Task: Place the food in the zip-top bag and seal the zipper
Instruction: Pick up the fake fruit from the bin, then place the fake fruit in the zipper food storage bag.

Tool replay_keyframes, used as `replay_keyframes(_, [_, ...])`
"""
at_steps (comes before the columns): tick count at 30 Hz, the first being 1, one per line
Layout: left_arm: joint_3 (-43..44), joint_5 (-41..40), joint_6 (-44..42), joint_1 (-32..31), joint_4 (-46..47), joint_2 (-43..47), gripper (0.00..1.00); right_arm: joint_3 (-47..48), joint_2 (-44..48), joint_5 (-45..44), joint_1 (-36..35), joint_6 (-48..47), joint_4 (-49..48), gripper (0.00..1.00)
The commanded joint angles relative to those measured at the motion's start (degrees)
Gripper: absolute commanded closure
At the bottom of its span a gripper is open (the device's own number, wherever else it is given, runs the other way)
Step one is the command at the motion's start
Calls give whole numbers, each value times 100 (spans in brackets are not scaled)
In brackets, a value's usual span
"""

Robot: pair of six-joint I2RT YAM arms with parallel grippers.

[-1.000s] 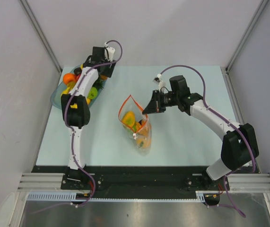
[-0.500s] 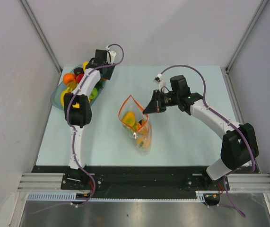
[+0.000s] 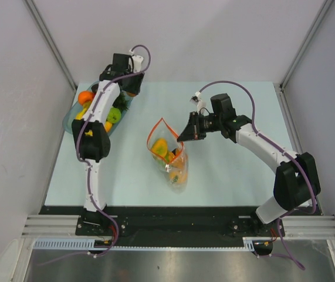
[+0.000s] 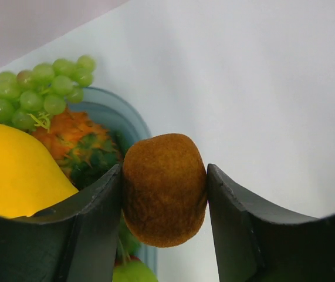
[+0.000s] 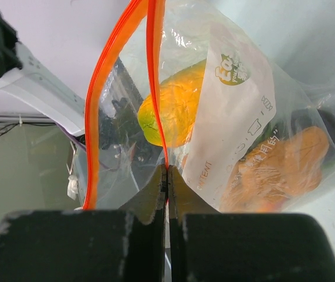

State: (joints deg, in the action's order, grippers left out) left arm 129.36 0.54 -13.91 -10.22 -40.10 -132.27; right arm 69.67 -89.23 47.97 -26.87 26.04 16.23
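Observation:
A brown kiwi (image 4: 164, 188), one piece of the food, sits between my left gripper's (image 4: 164, 168) fingers, which touch it on both sides, just past the dish's rim (image 4: 114, 114). From above, that gripper (image 3: 126, 91) is at the table's back left. The zip-top bag (image 3: 168, 154) lies mid-table with its mouth open, holding a yellow-green piece (image 5: 176, 108) and an orange piece (image 5: 278, 164). My right gripper (image 5: 168, 170) is shut on one side of the red-orange zipper (image 5: 102, 88) and holds the mouth up.
The bluish dish (image 3: 73, 120) at the left edge holds more food: green grapes (image 4: 38, 88), a yellow fruit (image 4: 14, 170), an orange (image 3: 85, 97) and a green piece (image 3: 115, 114). Grey walls close in the back and both sides.
My left gripper has narrowed onto the kiwi and shifted slightly toward the back of the table. The right arm and the bag have not moved.

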Motion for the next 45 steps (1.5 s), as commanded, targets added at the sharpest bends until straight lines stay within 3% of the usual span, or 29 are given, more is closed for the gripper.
replay_keyframes(1, [31, 1843, 302, -278, -543, 1954, 54, 223, 2, 213, 7, -169, -102, 100])
replay_keyframes(10, [-2695, 3487, 82, -683, -763, 4331, 54, 196, 11, 310, -81, -258, -138, 100])
replay_keyframes(15, [-3950, 3726, -137, -1183, -956, 5201, 53, 144, 160, 371, -116, -293, -234, 100])
replay_keyframes(19, [-4340, 3287, -480, -1781, -912, 5396, 51, 117, 178, 652, -143, -310, -375, 100])
replay_keyframes(26, [-4288, 3058, -200, -2317, -1184, 4816, 52, 152, 222, 705, -160, -354, -375, 100])
replay_keyframes(29, [-4332, 3031, -68, -2528, -1220, 4684, 44, 117, 257, 924, -160, -442, -427, 100])
replay_keyframes(30, [-4314, 3031, -85, -2564, -1263, 4675, 29, 100, 266, 1108, -152, -477, -445, 100])
replay_keyframes(32, [-4314, 3189, -147, -2521, -1186, 4867, 14, 91, 266, 1276, -108, -547, -489, 100])
replay_keyframes(33, [-4323, 3242, -190, -2468, -1115, 4973, 1, 91, 266, 1425, -90, -556, -489, 100])
replay_keyframes(34, [-4305, 3347, -226, -2415, -1045, 5104, 0, 73, 266, 1487, -73, -574, -498, 100])
replay_keyframes(37, [-4060, 3672, -734, -2125, -1131, 5448, 0, 47, 266, 1637, -28, -618, -550, 100])
replay_keyframes(40, [-3700, 3945, -2085, -2046, -1859, 5536, 0, 38, 222, 1742, -46, -574, -673, 100])
replay_keyframes(41, [-3681, 4006, -2977, -2054, -2331, 5589, 0, 47, 196, 1769, -55, -565, -691, 100])
replay_keyframes(45, [-4197, 3884, -4907, -2072, -3178, 5887, 1, 47, 152, 1857, -81, -618, -700, 100])
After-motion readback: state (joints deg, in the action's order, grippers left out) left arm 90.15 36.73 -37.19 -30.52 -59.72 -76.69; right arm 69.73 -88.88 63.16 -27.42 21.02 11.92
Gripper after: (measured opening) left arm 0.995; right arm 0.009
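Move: The left hand already holds the brown fruit; the bag's mouth lies about 33 cm back and 20 cm right of it, at roughly its own height. The green apple sits some 12 cm back, 10 cm left and 5 cm below the left hand, the bin's middle about 10 cm back and 18 cm left. From the right hand, pinching the rim, the mouth's middle lies about 8 cm left and 2 cm back. Left arcs the brown fruit some 35 cm back and right over the bag, opening; right keeps the rim. ##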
